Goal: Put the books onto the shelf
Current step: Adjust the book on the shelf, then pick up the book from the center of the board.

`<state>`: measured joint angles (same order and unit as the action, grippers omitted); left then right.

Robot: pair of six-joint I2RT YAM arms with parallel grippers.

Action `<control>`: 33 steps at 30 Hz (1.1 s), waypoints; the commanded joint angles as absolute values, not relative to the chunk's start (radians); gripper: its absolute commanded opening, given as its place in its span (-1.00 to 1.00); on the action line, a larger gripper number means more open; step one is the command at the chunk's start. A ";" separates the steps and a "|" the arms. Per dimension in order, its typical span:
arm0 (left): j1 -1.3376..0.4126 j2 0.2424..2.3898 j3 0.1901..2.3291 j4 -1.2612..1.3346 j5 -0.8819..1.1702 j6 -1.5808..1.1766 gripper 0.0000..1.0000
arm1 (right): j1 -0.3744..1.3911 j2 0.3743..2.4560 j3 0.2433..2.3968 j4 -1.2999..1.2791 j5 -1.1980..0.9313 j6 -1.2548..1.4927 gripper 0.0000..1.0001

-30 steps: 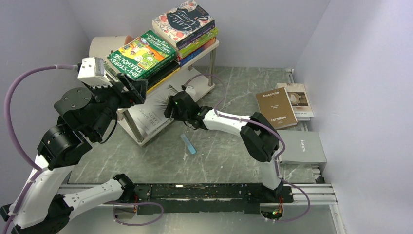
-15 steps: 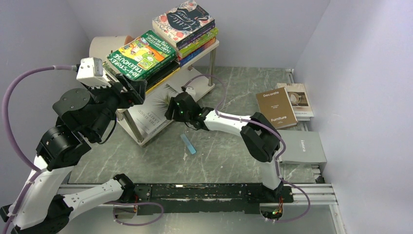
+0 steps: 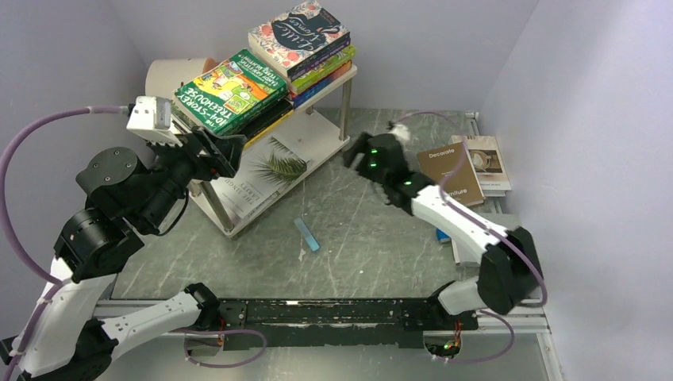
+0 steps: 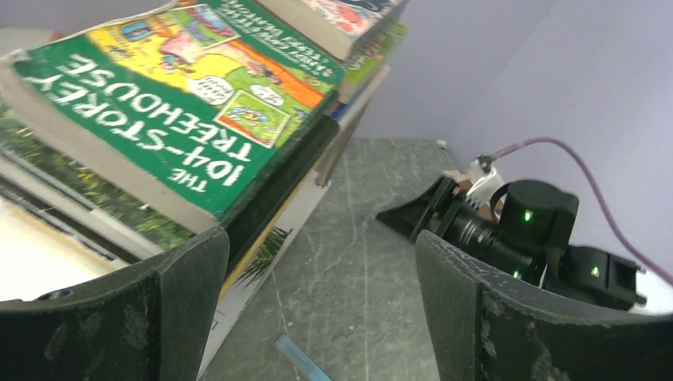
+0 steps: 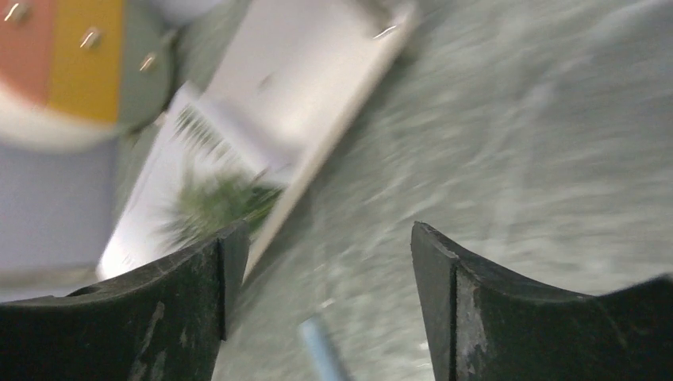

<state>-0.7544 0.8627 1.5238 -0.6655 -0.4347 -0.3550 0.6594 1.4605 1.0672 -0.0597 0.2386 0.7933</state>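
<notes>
The white two-tier shelf (image 3: 333,79) stands at the back left. Its top board carries stacked books, with the green Treehouse (image 3: 230,89) and the floral Little Women (image 3: 299,36) uppermost. A white palm-leaf book (image 3: 266,171) lies on the lower board. At the shelf's near left corner my left gripper (image 3: 230,155) is open and empty, just below the Treehouse (image 4: 174,95). Over the table to the right of the shelf, my right gripper (image 3: 349,152) is open, empty and pointing at the shelf. A brown book (image 3: 452,171) lies on a white one (image 3: 486,155) at the right.
A small blue bar (image 3: 306,235) lies on the marble table in front of the shelf, also seen as the blue bar (image 4: 298,361) between my left fingers. A white cylinder (image 3: 171,75) with a peach end stands behind the shelf. Walls close in on the left, back and right.
My right arm has drawn back to the right, away from the palm-leaf book, which stays on the lower board. Its jaws stand wider. The left arm has barely moved.
</notes>
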 commanded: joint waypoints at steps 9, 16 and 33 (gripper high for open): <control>-0.757 0.899 1.484 -0.575 -0.120 -0.269 0.83 | 0.090 1.440 1.118 -0.299 0.359 0.424 0.99; -0.756 0.931 1.368 -0.443 0.237 -0.308 0.85 | -0.056 1.696 1.377 -0.460 0.430 0.283 1.00; -0.780 1.006 1.307 -0.300 0.446 -0.341 0.75 | -0.250 1.816 1.271 -0.424 -0.048 0.259 0.99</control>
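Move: The brown Decorate book on the table lies about 34 cm to the right of the right hand, 3 cm farther out and some 15 cm lower. The coffee-cup book is roughly 12 cm to the right of it and 5 cm farther out; a small blue block sits about 20 cm nearer the base than it. From the high left hand, that brown book is around 62 cm right, 25 cm ahead and 42 cm below, while the 104-Storey book on the shelf is 20 cm ahead and 6 cm left, slightly lower. Rightward in a fast sweep of about 40 cm, the right hand leaves the shelf for the brown book, opening fully, sinking some 12 cm and tipping its fingers down; at the end it edges 2–3 cm back left, a finger against the spine, pushing the book along. The empty left hand swings right, away from the 104-Storey book, dropping a little and turning clockwise about 50 degrees, still open. ##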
